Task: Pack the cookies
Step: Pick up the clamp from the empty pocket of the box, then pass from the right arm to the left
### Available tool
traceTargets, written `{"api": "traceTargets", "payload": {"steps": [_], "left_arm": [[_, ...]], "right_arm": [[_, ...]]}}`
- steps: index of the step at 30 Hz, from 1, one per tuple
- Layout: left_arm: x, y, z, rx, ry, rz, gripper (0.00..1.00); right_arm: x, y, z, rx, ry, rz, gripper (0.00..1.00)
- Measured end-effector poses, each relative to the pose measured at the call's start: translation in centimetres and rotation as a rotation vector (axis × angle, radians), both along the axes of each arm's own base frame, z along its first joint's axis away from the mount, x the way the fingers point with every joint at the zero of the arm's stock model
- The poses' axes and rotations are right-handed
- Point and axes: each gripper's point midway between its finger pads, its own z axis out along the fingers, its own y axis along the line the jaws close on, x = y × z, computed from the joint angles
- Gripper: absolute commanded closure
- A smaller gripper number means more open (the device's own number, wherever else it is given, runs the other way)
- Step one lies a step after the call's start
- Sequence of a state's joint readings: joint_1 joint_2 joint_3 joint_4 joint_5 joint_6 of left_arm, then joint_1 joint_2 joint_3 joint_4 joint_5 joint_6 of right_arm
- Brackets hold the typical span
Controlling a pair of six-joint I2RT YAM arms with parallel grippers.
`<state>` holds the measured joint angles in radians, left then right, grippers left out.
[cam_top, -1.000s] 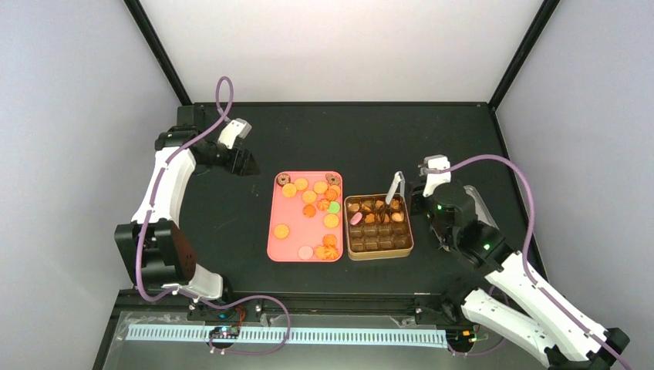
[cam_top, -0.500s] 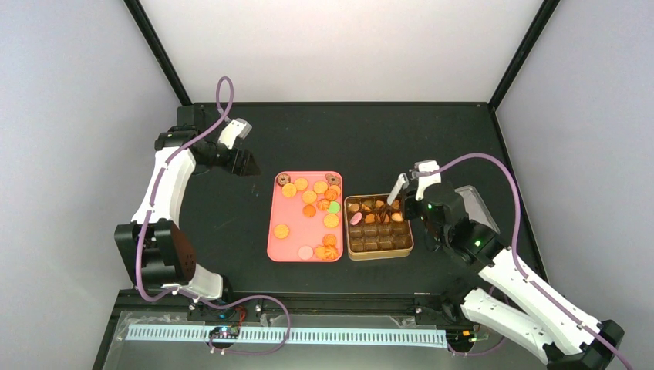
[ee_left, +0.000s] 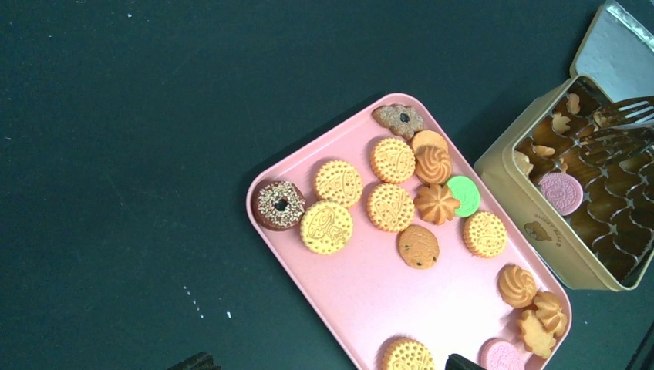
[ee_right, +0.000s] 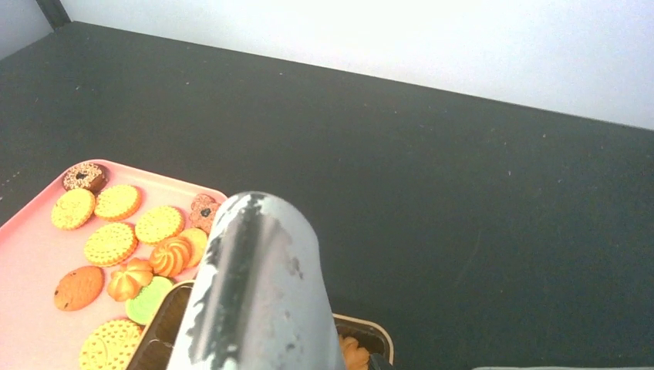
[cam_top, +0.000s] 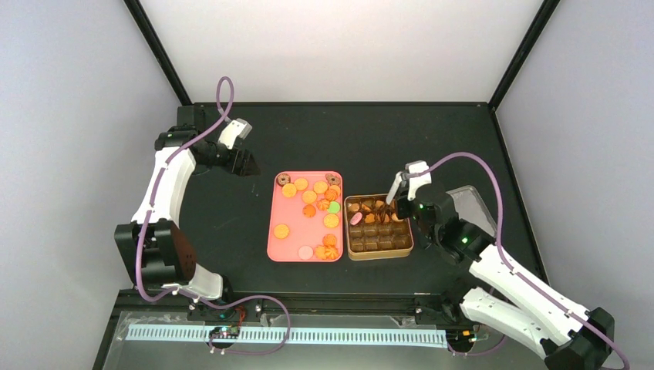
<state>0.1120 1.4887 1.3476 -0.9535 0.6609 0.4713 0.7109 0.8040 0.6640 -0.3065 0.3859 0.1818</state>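
Several cookies [cam_top: 310, 206] lie on a pink tray [cam_top: 289, 245]: yellow rounds, orange swirls, a green one, a pink one and a chocolate ring [ee_left: 279, 205]. A gold tin [cam_top: 378, 247] with compartments stands right of the tray, with a few cookies in its back rows, one of them pink [ee_left: 561, 191]. My right gripper [cam_top: 410, 202] is shut on metal tongs [cam_top: 398, 187], whose handle fills the right wrist view [ee_right: 258, 285]. The tong tips [ee_left: 628, 123] hang over the tin's back row. My left gripper [cam_top: 248, 166] hovers open and empty behind the tray's left corner.
The tin's grey lid [cam_top: 472, 202] lies flat to the right of the tin, under the right arm. Black frame posts rise at the table's back corners. The right arm reaches over the tin's right side.
The right arm has swung left with the tongs, their tips staying over the tin's back row. The left arm has not moved.
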Motion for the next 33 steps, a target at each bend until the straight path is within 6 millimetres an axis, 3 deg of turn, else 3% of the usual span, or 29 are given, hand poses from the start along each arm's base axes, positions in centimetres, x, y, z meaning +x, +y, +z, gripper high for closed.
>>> {"api": "traceTargets", "payload": {"steps": [5, 17, 22, 29, 33], "left_arm": [[0.0, -0.1, 0.1, -0.008, 0.0, -0.004, 0.21], [-0.1, -0.3, 0.1, -0.018, 0.0, -0.009, 0.22], [0.0, -0.4, 0.0, -0.023, 0.007, -0.014, 0.22], [-0.8, -1.8, 0.2, -0.058, 0.015, -0.067, 0.18], [-2.2, -4.2, 0.7, -0.097, 0.026, -0.166, 0.17]], "right_arm": [[0.2, 0.3, -0.2, -0.019, -0.031, 0.019, 0.99], [-0.2, 0.3, 2.0, -0.011, -0.105, 0.054, 0.99], [-0.2, 0.4, 5.0, -0.003, -0.153, 0.069, 0.99], [-0.8, 0.4, 12.7, 0.064, -0.254, 0.09, 0.99], [-1.3, 2.4, 13.6, 0.131, -0.248, 0.193, 0.99]]}}
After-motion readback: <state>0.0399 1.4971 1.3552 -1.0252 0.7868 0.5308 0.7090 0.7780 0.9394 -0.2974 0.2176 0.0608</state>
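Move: The clamp stands in the pocket of the box with its handle already between the right hand's open fingers, its middle about 4 cm below them, 1 cm left and level fore-and-aft. The box's middle is some 2 cm left, 2 cm back and 12 cm down; the pink tray lies about 21 cm left, straight across. From the idle left hand, the clamp is roughly 34 cm right, 9 cm back and 5 cm lower. The clamp's handle gets pinched as the right fingers close almost shut; then the right hand draws the clamp up out of the box, slowly at first and then fast, some 13 cm, tipping its fingertips up about 15 degrees and swinging slightly left at the end. Late on, the open left hand starts about 4 cm right and a little back. ##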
